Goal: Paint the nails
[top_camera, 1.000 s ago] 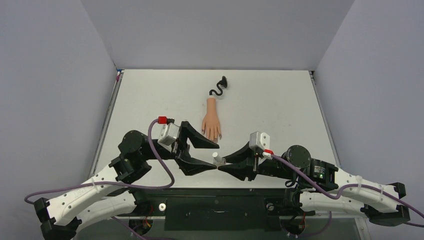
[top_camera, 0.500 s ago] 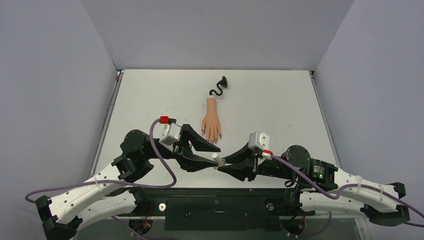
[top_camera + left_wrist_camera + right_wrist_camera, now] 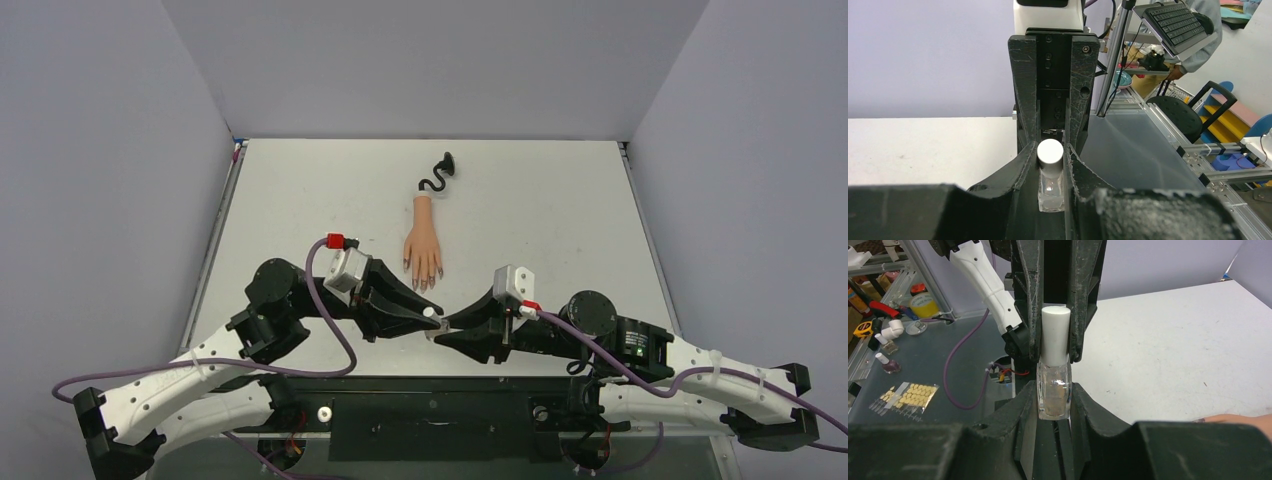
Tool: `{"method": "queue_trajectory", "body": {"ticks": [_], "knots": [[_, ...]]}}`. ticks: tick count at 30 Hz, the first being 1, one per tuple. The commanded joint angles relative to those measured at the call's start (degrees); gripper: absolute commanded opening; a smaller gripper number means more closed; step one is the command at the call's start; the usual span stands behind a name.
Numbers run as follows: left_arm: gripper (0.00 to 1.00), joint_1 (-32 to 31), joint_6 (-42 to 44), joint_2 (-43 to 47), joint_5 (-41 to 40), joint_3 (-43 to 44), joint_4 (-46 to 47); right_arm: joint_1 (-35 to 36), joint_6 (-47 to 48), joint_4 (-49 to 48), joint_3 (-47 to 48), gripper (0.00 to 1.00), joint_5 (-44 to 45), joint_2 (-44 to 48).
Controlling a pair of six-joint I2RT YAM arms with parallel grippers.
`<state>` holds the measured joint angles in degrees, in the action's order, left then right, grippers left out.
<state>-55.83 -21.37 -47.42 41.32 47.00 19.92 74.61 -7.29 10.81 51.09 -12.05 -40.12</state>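
A small clear polish bottle [image 3: 433, 320] with a white cap [image 3: 1055, 335] hangs between both grippers over the table's near edge. My right gripper [image 3: 1054, 390] is shut on its glass body [image 3: 1053, 392]. My left gripper [image 3: 1050, 150] is shut on the white cap [image 3: 1050, 151], coming from the opposite side. In the top view the left gripper [image 3: 428, 314] and right gripper [image 3: 441, 329] meet tip to tip. The peach mannequin hand [image 3: 422, 245] lies flat just beyond them, its dark nails [image 3: 425, 282] pointing toward the arms. Its curly black stem [image 3: 437, 176] runs to the far side.
The white table [image 3: 560, 220] is walled by grey panels on three sides. Left of the table, the right wrist view shows a bench with small polish bottles [image 3: 887, 364], a sheet of nail tips [image 3: 908, 397] and a purple cable [image 3: 960, 370].
My left gripper has stayed at the bottle and its jaws have closed on the white cap. The right gripper has kept hold of the bottle's body.
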Motion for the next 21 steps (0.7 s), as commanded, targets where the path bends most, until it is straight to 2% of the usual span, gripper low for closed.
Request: {"method": "queue_trajectory", "body": {"ticks": [1,7,9,12,17,21], "knots": [[0.0,-0.65,1.85,1.15,-0.7,0.63,-1.14,0.09,0.04,-1.05,2.24,0.0,3.45,0.29],[0.0,-0.96,4.55,0.87,-7.1,1.84,-7.36,0.1,-0.36,1.01,3.64,0.0,12.53,-0.77],[0.0,-1.17,5.42,-0.19,-11.07,2.93,-10.32,0.04,-0.62,2.63,4.67,0.0,17.98,-2.27],[0.0,-1.43,5.94,-2.14,-17.65,4.81,-14.28,0.06,-1.02,3.63,5.82,0.0,21.53,-4.64],[0.0,-1.56,0.95,-5.71,-31.53,6.34,-16.42,0.05,-2.27,4.23,7.31,0.0,29.42,-7.15],[0.0,-1.72,-1.44,-7.09,-35.99,6.63,-15.85,0.09,-3.22,4.8,8.08,0.0,34.35,-8.56]]}}
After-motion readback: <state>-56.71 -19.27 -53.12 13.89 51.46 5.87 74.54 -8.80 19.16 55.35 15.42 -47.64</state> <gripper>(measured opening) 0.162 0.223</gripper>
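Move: The left hand already pinches the white cap of the polish bottle and the right hand its glass body. The mannequin hand they carry it to lies about 30 cm ahead of the left hand, 1 cm to its left and some 34 cm below; from the right hand it is about 32 cm ahead, 3 cm left and 30 cm down. Its black stand is roughly 54 cm ahead of the left hand and 4 cm right, equally low. Forward and somewhat down, slowly at first and then faster, both arms carry the closed bottle between them about 9 cm towards the mannequin hand's nails, sinking nearly 4 cm. The hands swing their fingers forward some 25 degrees, left counter-clockwise and right clockwise, with the fingertips tipping slightly down; both grips keep hold. ##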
